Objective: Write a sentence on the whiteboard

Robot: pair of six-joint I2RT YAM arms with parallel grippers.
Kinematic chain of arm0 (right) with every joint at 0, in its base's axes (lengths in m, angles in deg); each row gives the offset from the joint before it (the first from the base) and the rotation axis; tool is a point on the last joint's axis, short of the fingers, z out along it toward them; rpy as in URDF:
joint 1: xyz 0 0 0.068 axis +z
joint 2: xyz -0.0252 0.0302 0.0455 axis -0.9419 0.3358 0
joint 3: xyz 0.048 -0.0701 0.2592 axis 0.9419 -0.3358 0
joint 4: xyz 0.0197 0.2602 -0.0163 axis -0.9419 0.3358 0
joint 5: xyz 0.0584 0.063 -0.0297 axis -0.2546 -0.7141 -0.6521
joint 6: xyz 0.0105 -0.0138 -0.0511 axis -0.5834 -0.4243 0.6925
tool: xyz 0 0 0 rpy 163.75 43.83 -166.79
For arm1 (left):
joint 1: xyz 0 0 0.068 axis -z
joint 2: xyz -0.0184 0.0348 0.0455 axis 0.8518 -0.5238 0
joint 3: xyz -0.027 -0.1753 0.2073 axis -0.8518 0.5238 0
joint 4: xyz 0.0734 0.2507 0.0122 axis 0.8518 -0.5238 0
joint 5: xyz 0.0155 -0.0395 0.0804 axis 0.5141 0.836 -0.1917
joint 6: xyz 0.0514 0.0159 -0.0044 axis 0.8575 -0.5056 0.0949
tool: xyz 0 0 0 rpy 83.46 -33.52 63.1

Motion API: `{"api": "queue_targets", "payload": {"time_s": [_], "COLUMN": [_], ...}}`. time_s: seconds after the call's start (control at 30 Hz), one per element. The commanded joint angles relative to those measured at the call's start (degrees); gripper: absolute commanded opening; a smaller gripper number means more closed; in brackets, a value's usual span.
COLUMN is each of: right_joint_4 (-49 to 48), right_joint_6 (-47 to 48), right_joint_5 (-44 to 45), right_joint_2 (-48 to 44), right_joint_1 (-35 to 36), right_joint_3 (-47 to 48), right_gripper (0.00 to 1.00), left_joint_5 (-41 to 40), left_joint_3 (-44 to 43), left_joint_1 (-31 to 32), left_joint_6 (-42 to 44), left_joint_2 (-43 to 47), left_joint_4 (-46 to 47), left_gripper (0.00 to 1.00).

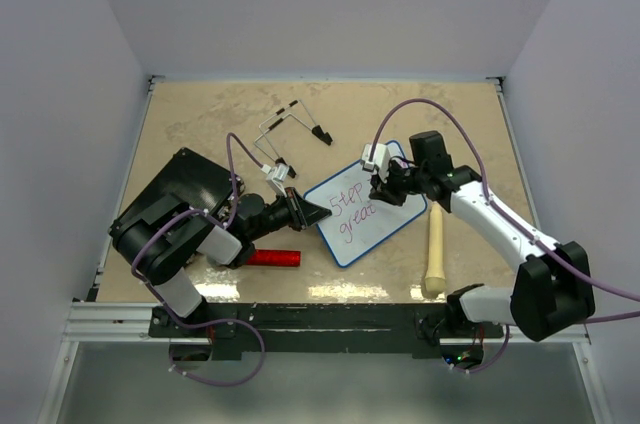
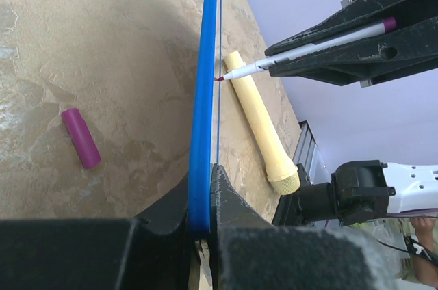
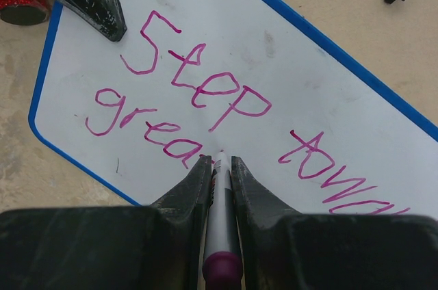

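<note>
The whiteboard, white with a thin blue rim, is held up off the table mid-right. It shows edge-on in the left wrist view and from above in the right wrist view. The sentence in purple-pink reads "Step towa" above "grea". My left gripper is shut on the board's left edge. My right gripper is shut on a white marker with a purple end. The marker's tip sits at the board surface just after "grea".
A cream wooden handle lies right of the board. A red glittery cylinder lies near the left arm. A purple marker cap lies on the table. A black slab is at left, and a wire stand at the back.
</note>
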Motion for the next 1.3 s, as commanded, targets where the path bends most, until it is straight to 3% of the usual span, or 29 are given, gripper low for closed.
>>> {"api": "queue_targets", "payload": {"time_s": [0.0,0.7,0.87,1.03,1.27], "right_joint_4": [-1.1,4.6,3.8,1.1,3.5], "right_joint_6": [-0.7,1.9,1.1,-0.2,4.2], "right_joint_5": [-0.6,-1.5,-2.2,-3.5,-12.6], "right_joint_2": [0.9,1.3,-5.8,-11.0,-9.7], "right_joint_1": [0.1,0.1,-0.2,-3.9,-11.1], "right_joint_3": [1.6,1.3,2.8,1.1,1.1], "right_gripper": [0.0,0.0,0.0,0.0,0.0], "left_joint_5": [1.6,1.3,1.2,1.8,3.3], "left_joint_3": [0.0,0.3,0.4,0.2,-0.3], "left_joint_1": [0.5,0.5,0.5,0.4,0.5], "left_joint_6": [2.2,2.3,2.5,3.1,5.5], "left_joint_2": [-0.4,-0.3,-0.5,-0.6,-0.3], "left_joint_4": [3.1,3.2,3.3,3.6,2.8], "left_gripper": [0.0,0.0,0.0,0.0,0.0]}}
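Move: From the right hand, which still holds the marker, the unfinished t of "great" lies about 3 cm left, 1 cm ahead and 3 cm below. "Step" is roughly 7 cm left and 3 cm ahead, "toward" some 6 cm straight ahead; the left fingers, gripping the whiteboard's left edge, are some 13 cm left, level in reach. From the left hand, that t is about 10 cm right and 1 cm ahead. Keep the marker pinched in the right hand and draw its tip down the whiteboard, some 1.5 cm back and about as far down, to write the stem of the t. Then lift off briskly, about 7 cm up, swinging some 3 cm right and a little forward, away from "great". Hold the whiteboard still by its edge with the left gripper. ##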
